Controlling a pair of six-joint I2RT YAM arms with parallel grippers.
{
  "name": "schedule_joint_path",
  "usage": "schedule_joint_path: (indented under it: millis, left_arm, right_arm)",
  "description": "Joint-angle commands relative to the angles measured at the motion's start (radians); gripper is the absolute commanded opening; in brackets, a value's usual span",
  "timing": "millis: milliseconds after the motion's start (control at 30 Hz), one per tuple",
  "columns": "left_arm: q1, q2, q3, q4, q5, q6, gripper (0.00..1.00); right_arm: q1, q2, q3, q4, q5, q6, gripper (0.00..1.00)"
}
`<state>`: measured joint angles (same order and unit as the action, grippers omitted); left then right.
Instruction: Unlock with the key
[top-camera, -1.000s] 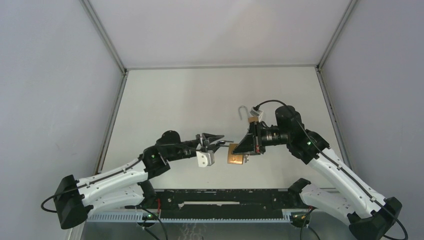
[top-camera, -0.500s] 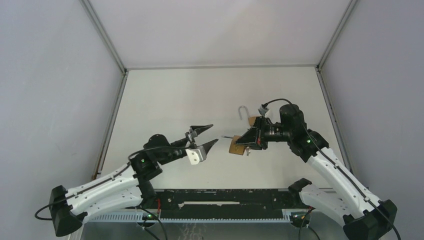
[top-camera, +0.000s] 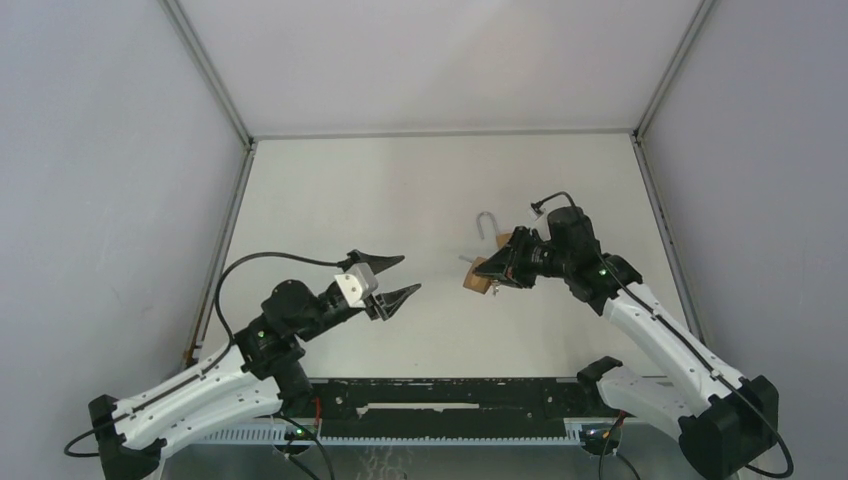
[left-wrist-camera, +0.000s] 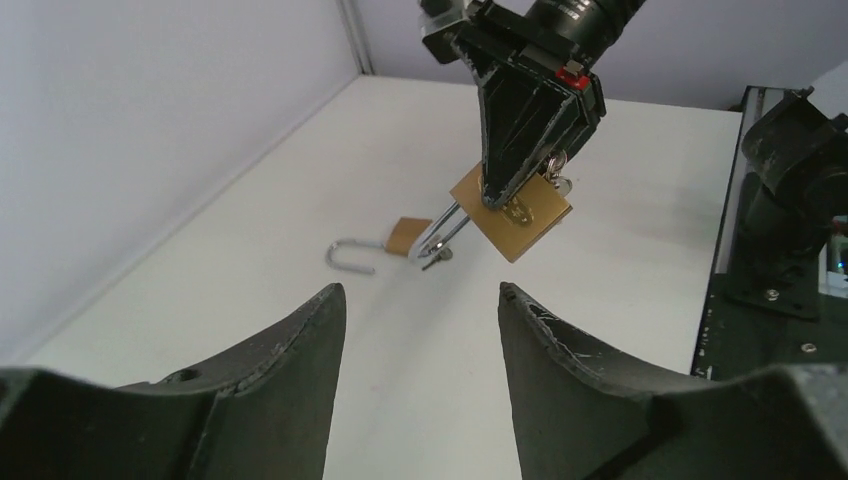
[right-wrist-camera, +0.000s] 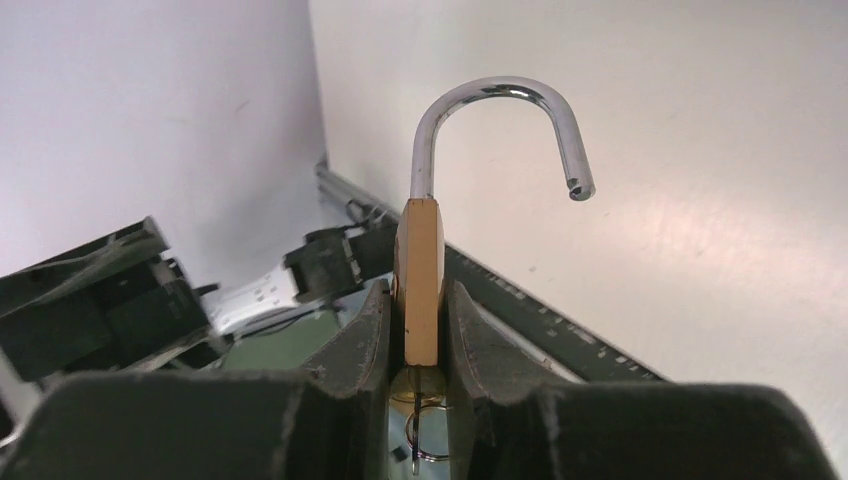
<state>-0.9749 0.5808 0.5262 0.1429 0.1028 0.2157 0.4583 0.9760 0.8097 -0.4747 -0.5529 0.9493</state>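
My right gripper (right-wrist-camera: 418, 288) is shut on the flat sides of a brass padlock (right-wrist-camera: 420, 270), held above the table. Its steel shackle (right-wrist-camera: 500, 95) stands swung open, with the free end out of the body. The key (right-wrist-camera: 418, 395) sits in the bottom of the lock between the fingers, and a ring hangs from it. The top view shows that padlock (top-camera: 477, 277) at the right gripper (top-camera: 497, 270), right of centre. My left gripper (top-camera: 408, 274) is open and empty, a short way left of the lock. In the left wrist view the padlock (left-wrist-camera: 520, 215) hangs beyond the open left gripper (left-wrist-camera: 420, 292).
A second brass padlock (top-camera: 503, 240) with an open shackle (top-camera: 485, 222) lies on the white table just behind the held one, and it shows in the left wrist view (left-wrist-camera: 405, 235). A black rail (top-camera: 450, 405) runs along the near edge. Grey walls close in both sides.
My left gripper opened, let go at the lock and drew back to the left. The right arm carried the padlock a little farther from the near edge.
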Motion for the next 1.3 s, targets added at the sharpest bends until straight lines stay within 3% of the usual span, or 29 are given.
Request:
schedule_joint_path:
  millis: [0, 100, 200, 300, 800, 1267]
  left_arm:
    - [0.002, -0.019, -0.028, -0.029, -0.149, -0.199, 0.63]
    - [0.003, -0.014, -0.04, -0.049, -0.234, -0.291, 0.7]
    - [0.004, -0.003, -0.038, -0.087, -0.317, -0.366, 0.88]
    - [0.003, -0.002, -0.041, -0.119, -0.397, -0.416, 0.99]
    - [0.01, -0.105, -0.155, -0.202, -0.542, -0.629, 1.0]
    - [0.01, -0.087, -0.169, -0.274, -0.529, -0.7, 0.99]
  right_arm:
    - [-0.009, -0.004, -0.035, 0.181, 0.098, -0.081, 0.0]
    - [-0.008, 0.007, -0.09, 0.269, 0.137, -0.106, 0.0]
    - [-0.004, 0.042, -0.128, 0.342, 0.173, -0.139, 0.0]
    - [0.018, 0.086, -0.146, 0.388, 0.219, -0.172, 0.0]
    - [0.095, 0.299, -0.193, 0.535, 0.343, -0.184, 0.0]
    - [0.167, 0.441, -0.205, 0.638, 0.351, -0.06, 0.0]
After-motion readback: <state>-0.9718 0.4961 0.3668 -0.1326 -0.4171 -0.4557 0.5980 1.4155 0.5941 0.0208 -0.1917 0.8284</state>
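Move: The right hand, still pinching the unlocked padlock, is headed for bare table about 5 cm ahead, 1 cm to its left and some 19 cm below. At table height too, the other open padlock's body lies about 14 cm ahead and 6 cm to the right, with its keys roughly 10 cm ahead and 5 cm right. From the empty left hand, that bare table spot is some 8 cm ahead, 11 cm right and 27 cm down. Downward, and somewhat forward, the right hand carries the unlocked padlock about 16 cm towards the bare table short of the other lock, rolling its left side down some 20 degrees, fingers shut on the body throughout. The left hand, touching nothing, sinks 12 cm and backs off leftward, opens its fingers fully, tips down and swings counter-clockwise. ##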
